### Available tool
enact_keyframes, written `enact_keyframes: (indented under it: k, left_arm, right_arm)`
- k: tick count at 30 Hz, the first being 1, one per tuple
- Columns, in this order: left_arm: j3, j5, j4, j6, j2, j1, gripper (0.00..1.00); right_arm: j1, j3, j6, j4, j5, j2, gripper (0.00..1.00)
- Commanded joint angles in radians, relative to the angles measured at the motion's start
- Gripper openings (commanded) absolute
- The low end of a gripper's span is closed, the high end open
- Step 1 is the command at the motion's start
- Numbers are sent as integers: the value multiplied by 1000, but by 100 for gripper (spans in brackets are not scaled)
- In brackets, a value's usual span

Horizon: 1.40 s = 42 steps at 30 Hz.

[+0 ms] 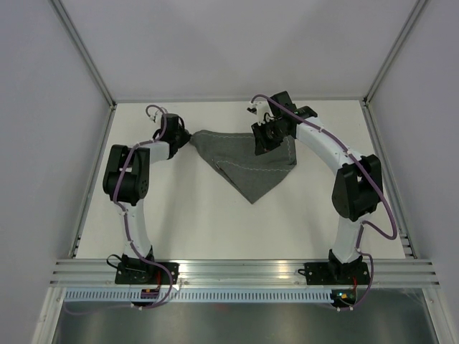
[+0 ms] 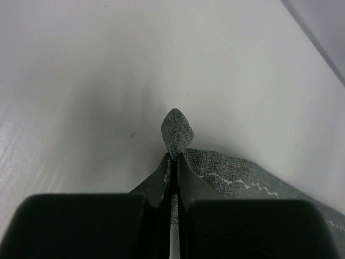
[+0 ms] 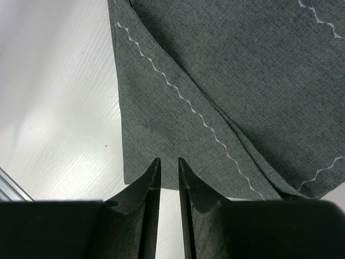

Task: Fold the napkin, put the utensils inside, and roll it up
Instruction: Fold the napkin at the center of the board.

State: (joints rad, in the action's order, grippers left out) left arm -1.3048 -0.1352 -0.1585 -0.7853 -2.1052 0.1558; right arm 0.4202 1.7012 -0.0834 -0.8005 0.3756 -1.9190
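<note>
The dark grey napkin (image 1: 247, 165) lies folded into a rough triangle at the back middle of the white table, its point toward the near edge. My left gripper (image 1: 188, 137) is shut on the napkin's left corner. In the left wrist view the corner tip (image 2: 177, 129) sticks out past the closed fingertips of the gripper (image 2: 174, 156). My right gripper (image 1: 264, 143) hovers over the napkin's upper right part. Its jaws (image 3: 168, 160) stand narrowly apart above the cloth's edge (image 3: 161, 129), with nothing between them. The utensils are out of view.
White walls and metal posts (image 1: 86, 54) enclose the table on three sides. An aluminium rail (image 1: 244, 269) runs along the near edge where both arm bases stand. A bit of rail (image 3: 11, 186) shows at the left of the right wrist view.
</note>
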Motion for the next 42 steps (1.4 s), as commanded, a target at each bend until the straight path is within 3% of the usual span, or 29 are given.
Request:
enact_keyframes:
  k: [1,5,14,25,32,42]
  left_arm:
    - [94,130,-283,66,126,-1,2]
    - [183,244,-444,95,198,7,2]
    - [294,491,-631,113,272,68,2]
    - [312,742,-684,164,249,188,3]
    - [378,832,-724,190,232,241,3]
    - [446,827,-698,248,198,284,7]
  right_arm:
    - [-8,-12,5,4,-23,66,25]
    - [-9,-29,7,7,-32,75,25]
    - [-15,-63,10,18,-50,103,24]
    - [-34,-126,2,26,-76,149,24]
    - [-44,-147,-4,26,-76,161,25]
    - [-46,-169,-13,35,-89,153,25]
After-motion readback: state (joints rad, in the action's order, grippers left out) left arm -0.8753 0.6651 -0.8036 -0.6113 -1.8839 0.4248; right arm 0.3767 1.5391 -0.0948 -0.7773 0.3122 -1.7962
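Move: The napkin's left corner is already pinched in the left fingers, just above the board. The spot it is taken to, mid-napkin on the folded flap, lies about 22 cm to the left hand's right, 16 cm back and 2 cm lower. The flap tip is some 10 cm right and 9 cm back, the near corner roughly 25 cm right and 25 cm back. That mid-napkin spot lies some 7 cm left of the right hand, 2 cm back and 13 cm below. The napkin's left corner, still pinched, is lifted about 12 cm by the left hand and carried right and back over the flap towards mid-napkin, then lowered some 4 cm near the end. The left fingers swing some 60 degrees clockwise and come up nearly level. The right hand, part-open and empty, eases about 4 cm right, away from the fold. ##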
